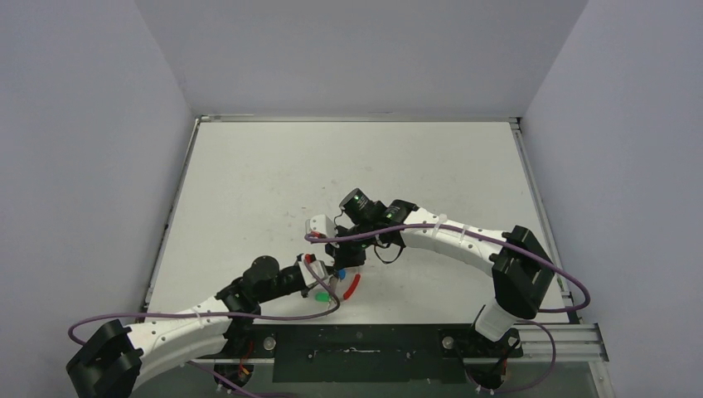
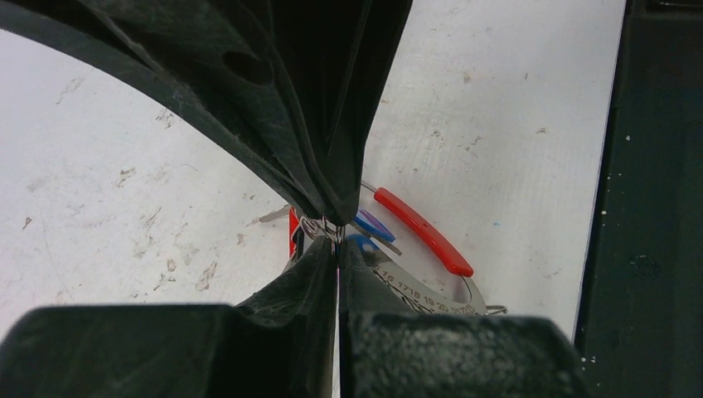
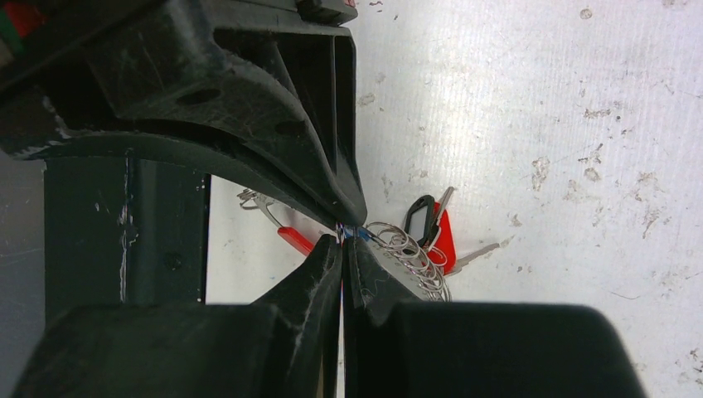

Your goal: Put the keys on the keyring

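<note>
The keyring [image 3: 408, 249] is a bunch of silvery wire coils with a red curved section [image 2: 423, 232]. It is held up above the white table near the front edge. My left gripper [image 2: 337, 240] is shut, its tips pinching the thin wire where the coils meet the red section. My right gripper [image 3: 341, 240] is shut on the same stretch of wire, tip to tip with the left one. The blue key's head [image 2: 373, 225] sits just beside the pinch. The green key [image 1: 320, 295] lies on the table under my left gripper [image 1: 326, 276]. My right gripper [image 1: 345, 262] comes in from above.
A red-headed key [image 3: 445, 238] and a black clip [image 3: 419, 214] hang in the coils. A silver numbered tag [image 2: 431, 294] lies by the left finger. The black front rail [image 2: 655, 207] runs close beside the ring. Purple cables [image 1: 530, 257] loop over both arms.
</note>
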You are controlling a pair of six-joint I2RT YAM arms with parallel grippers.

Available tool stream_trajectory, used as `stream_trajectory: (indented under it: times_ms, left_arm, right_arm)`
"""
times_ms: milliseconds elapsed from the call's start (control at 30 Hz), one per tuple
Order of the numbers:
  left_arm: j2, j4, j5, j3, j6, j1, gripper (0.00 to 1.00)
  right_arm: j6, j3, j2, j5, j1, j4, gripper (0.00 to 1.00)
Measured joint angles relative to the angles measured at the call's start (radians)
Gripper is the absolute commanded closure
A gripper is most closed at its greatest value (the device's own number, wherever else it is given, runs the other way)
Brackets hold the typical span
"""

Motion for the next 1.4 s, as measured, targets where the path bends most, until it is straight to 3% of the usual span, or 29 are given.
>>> stream_trajectory:
  times_ms: [833,1100,1267,1400]
  left_arm:
    - [-0.1,0.063,-0.069,-0.08,-0.079,0.0,1.0]
    - [-0.098,0.082,-0.073,-0.083,-0.086,0.0,1.0]
    - [-0.097,0.088,-0.071,-0.084,-0.087,0.0,1.0]
    - [-0.097,0.097,-0.071,-0.084,-0.087,0.001,1.0]
  right_arm:
    - [0.092,-0.132,0.0,-0.1,-0.079,0.199,1.0]
    - [0.124,-0.24,-0.008,-0.108,-0.097,0.353,0.68]
    - [0.121,-0.331,-0.089,-0.103,-0.1,0.436,0.58]
    - [0.115,-0.367,-0.152,-0.1,-0.106,0.47,0.57]
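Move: Both hands' closed fingertips meet at a small wire ring, almost in the left pads (about 1 cm to their right) and some 1 cm below the right pads. From the left hand, the blue key is about 1 cm back, 2 cm right and 2 cm below; the keyring's red sleeve sits roughly 3 cm back, 4 cm right and 4 cm down, and the red key about 3 cm ahead, 1 cm right and 5 cm down. The right hand, fingers still shut, eases down and forward past the left fingertips, about 3 cm down and 1.5 cm forward, then opens to some two-fifths, lets go of the wire ring and backs off to its right and up by a centimetre or so each, its fingers tilting some 10 degrees flatter. The left hand keeps its pinch on the ring throughout, drifting only about 1 cm to its left and slightly up with a small turn of the wrist. ##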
